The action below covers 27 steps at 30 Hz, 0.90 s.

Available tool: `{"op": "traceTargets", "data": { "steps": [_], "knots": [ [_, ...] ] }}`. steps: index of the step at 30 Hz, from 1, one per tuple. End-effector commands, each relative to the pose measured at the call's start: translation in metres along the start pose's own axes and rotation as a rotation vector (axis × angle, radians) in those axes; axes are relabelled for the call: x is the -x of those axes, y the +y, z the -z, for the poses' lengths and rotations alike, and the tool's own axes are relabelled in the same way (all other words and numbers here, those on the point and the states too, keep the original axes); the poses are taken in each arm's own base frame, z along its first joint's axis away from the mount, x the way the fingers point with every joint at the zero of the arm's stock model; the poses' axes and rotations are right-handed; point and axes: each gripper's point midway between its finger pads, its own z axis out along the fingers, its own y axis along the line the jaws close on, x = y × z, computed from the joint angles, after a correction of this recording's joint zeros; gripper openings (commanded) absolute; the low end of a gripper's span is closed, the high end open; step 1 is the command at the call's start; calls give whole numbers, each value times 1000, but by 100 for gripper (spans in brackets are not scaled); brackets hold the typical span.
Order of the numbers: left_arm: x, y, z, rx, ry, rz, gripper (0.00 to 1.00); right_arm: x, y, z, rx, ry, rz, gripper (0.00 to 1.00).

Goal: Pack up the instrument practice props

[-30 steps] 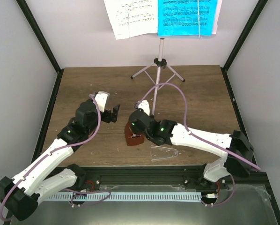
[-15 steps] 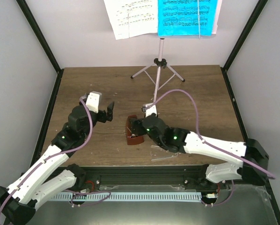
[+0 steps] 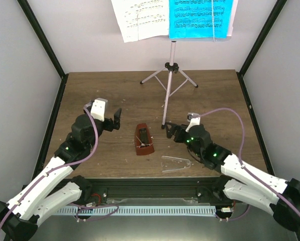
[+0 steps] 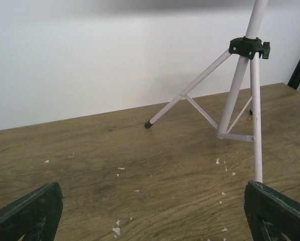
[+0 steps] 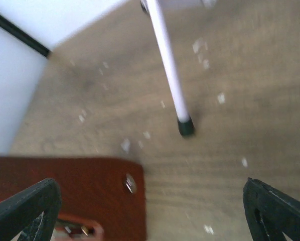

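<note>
The pale pink music stand [image 3: 169,75] stands at the back centre, with the white music sheet [image 3: 140,17] and the cyan music sheet [image 3: 200,17] on its desk. The brown metronome [image 3: 143,140] rests on the table in front of the stand, uncovered. Its clear cover [image 3: 176,163] lies flat to the right of it, near the front edge. My right gripper [image 3: 177,125] is open just right of the metronome [image 5: 69,196], beside a stand foot [image 5: 185,125], holding nothing. Open and empty, my left gripper [image 3: 111,113] hovers left of the metronome, facing the tripod [image 4: 235,100].
The wooden table [image 3: 90,90] is enclosed by white walls with black corner posts [image 3: 44,45]. Small pale flecks [image 4: 117,231] are scattered on the wood. A purple cable [image 3: 225,113] loops above my right arm.
My right gripper has opened, let go of the metronome and drawn back to the right. The metronome stays in place. My left gripper shifted slightly left.
</note>
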Motion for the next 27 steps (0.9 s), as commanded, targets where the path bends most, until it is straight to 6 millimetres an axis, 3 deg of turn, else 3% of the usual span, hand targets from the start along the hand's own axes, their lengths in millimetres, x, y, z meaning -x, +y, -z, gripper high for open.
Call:
{"op": "traceTargets", "data": {
  "steps": [1, 5, 8, 16, 22, 27],
  "knots": [
    [2, 2, -1, 10, -15, -7, 100, -40, -4, -10, 62, 149, -81, 100],
    [1, 2, -3, 11, -9, -8, 100, -60, 0, -23, 112, 209, -64, 100],
    [-1, 1, -4, 10, -2, -14, 100, -66, 4, -34, 134, 232, -53, 94],
    [-4, -1, -7, 2, 0, -25, 99, -97, 11, -67, 166, 351, 57, 61],
    [-6, -2, -9, -4, 4, -35, 99, -125, 39, -72, 250, 401, 133, 42],
    [-5, -4, -9, -12, 2, -27, 99, -144, 64, -70, 332, 432, 183, 37]
  ]
}}
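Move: The metronome stands upright some 13 cm to the right hand's left, almost level with it in reach and with its middle about 8 cm lower. The music stand's near foot touches the table about 8 cm ahead, 5 cm left and 15 cm below. The clear cover lies flat about 10 cm back, 1 cm left and 16 cm down. From the left hand, the metronome is about 13 cm right, 4 cm back and 20 cm lower. Down, steeply at first, then swinging left while still sinking, the right hand drops about 12 cm and crosses some 11 cm to the metronome's key side, drawing slightly back. The wrist yaws counter-clockwise roughly 25 degrees and the fingertips tip down; the wide-open fingers narrow to well under half. They end against the low near corner of that side, pushing it left. ##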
